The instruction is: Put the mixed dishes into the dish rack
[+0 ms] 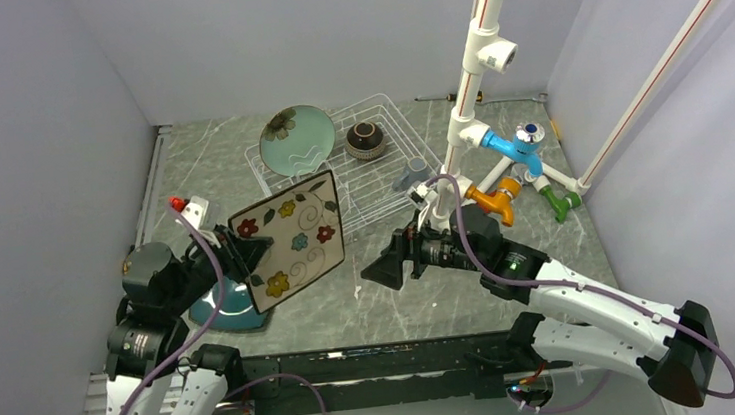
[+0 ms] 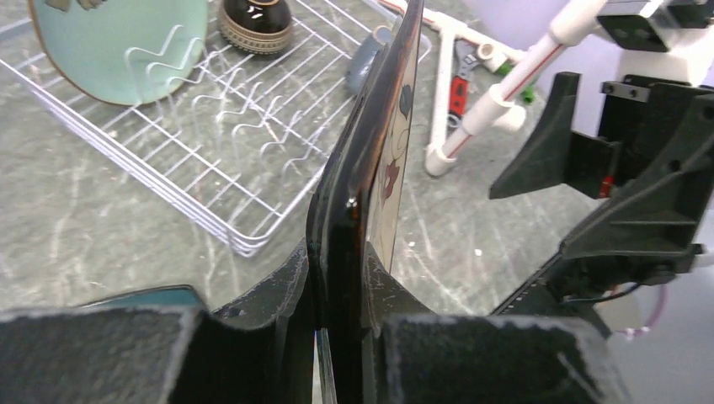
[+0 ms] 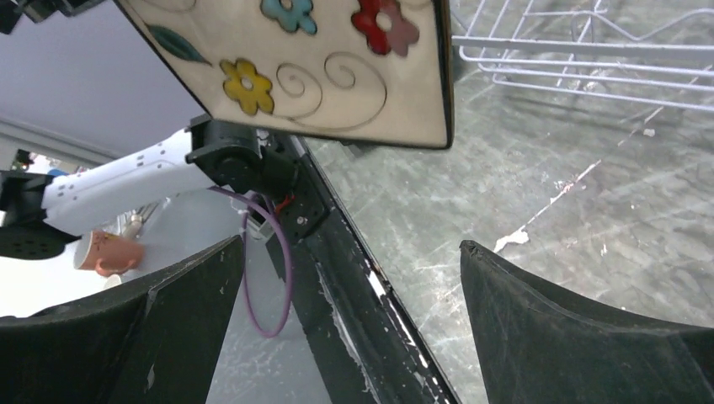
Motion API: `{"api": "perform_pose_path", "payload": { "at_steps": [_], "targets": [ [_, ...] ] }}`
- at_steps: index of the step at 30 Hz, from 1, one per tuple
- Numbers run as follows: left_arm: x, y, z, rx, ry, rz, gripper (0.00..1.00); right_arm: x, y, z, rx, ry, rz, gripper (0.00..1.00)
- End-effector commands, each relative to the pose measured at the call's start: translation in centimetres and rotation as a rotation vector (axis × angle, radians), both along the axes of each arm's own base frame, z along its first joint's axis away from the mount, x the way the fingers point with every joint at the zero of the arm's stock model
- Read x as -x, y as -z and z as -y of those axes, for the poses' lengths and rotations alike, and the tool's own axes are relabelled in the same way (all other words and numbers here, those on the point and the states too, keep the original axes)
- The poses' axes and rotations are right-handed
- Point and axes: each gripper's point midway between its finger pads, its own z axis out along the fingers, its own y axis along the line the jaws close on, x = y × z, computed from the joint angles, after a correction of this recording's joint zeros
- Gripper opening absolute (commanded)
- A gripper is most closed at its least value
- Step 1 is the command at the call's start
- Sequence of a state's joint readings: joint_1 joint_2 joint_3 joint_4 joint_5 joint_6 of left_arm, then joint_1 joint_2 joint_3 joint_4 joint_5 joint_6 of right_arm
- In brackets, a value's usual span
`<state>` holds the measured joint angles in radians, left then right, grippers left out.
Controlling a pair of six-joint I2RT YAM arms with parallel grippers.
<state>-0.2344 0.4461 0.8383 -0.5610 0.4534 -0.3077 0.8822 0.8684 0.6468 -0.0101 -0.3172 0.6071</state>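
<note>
My left gripper [image 1: 252, 253] is shut on the cream floral square plate [image 1: 291, 239] and holds it upright on edge above the table, near the front of the dish rack [image 1: 373, 199]. In the left wrist view the plate [image 2: 375, 151] runs edge-on between the fingers [image 2: 278, 286]. My right gripper [image 1: 381, 267] stands open just right of the plate, touching nothing; its wrist view shows the plate's lower corner [image 3: 337, 67] above the wide-apart jaws. The pale green round plate [image 1: 296, 138], the brown bowl [image 1: 366, 139] and the grey mug [image 1: 411, 174] sit in the rack. The dark teal square plate [image 1: 227, 310] lies under my left arm.
A white pipe stand [image 1: 477, 67] with blue, orange and green fittings rises right of the rack, close behind my right arm. A small white fitting with a red tip [image 1: 190, 207] sits on my left arm. Grey walls close in on three sides.
</note>
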Motion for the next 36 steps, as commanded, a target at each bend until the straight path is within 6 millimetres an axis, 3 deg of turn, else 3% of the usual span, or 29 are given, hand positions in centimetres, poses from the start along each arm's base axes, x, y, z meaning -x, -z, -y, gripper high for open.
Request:
{"api": "perform_pose_path", "payload": {
  "at_steps": [1,11,15,20,29,36],
  "targets": [
    [-0.5,-11.4,-0.9,0.016,-0.041,0.467,0.00,-0.5,-0.1,0.2,0.024,0.018,0.032,1.00],
    [-4.1,-17.2,-0.3,-0.032,-0.053,0.730,0.00,0.1,0.0,0.4,0.031,-0.008,0.048,1.00],
    [-6.3,-18.2,0.7,-0.096,-0.018,0.837,0.00,0.3,0.2,0.6,0.028,-0.009,0.033,1.00],
    [-9.5,-19.4,0.3,-0.165,-0.080,0.962,0.00,1.0,0.1,0.8,0.020,-0.026,0.013,1.00],
    [-15.0,-16.9,2.1,-0.111,0.079,0.976,0.00,0.5,-0.3,0.7,0.040,-0.002,0.001,1.00],
    [-17.7,-15.2,0.9,-0.030,0.108,1.007,0.00,-0.1,-0.8,0.5,0.046,0.018,-0.004,1.00]
  ]
}}
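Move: With the square floral plate in my left fingers, the rack slot I'm heading for is about 30 cm ahead, some 8 cm to the right and 25 cm down. Just beyond it the round green plate leans, 39 cm ahead and 3 cm right of me; the dark bowl is 43 cm ahead, 20 cm right. The teal plate lies 5 cm ahead, 14 cm left, on the table. From my empty right hand that slot is roughly 32 cm ahead, 13 cm left, 18 cm below. My left hand keeps its pinch on the floral plate's left edge and carries it quickly forward, a little over 20 cm, away from above the teal plate and towards the rack slots. It arcs up nearly 6 cm on the way and sinks back about half of that, while the wrist tips the fingers upward by some 30 degrees. ##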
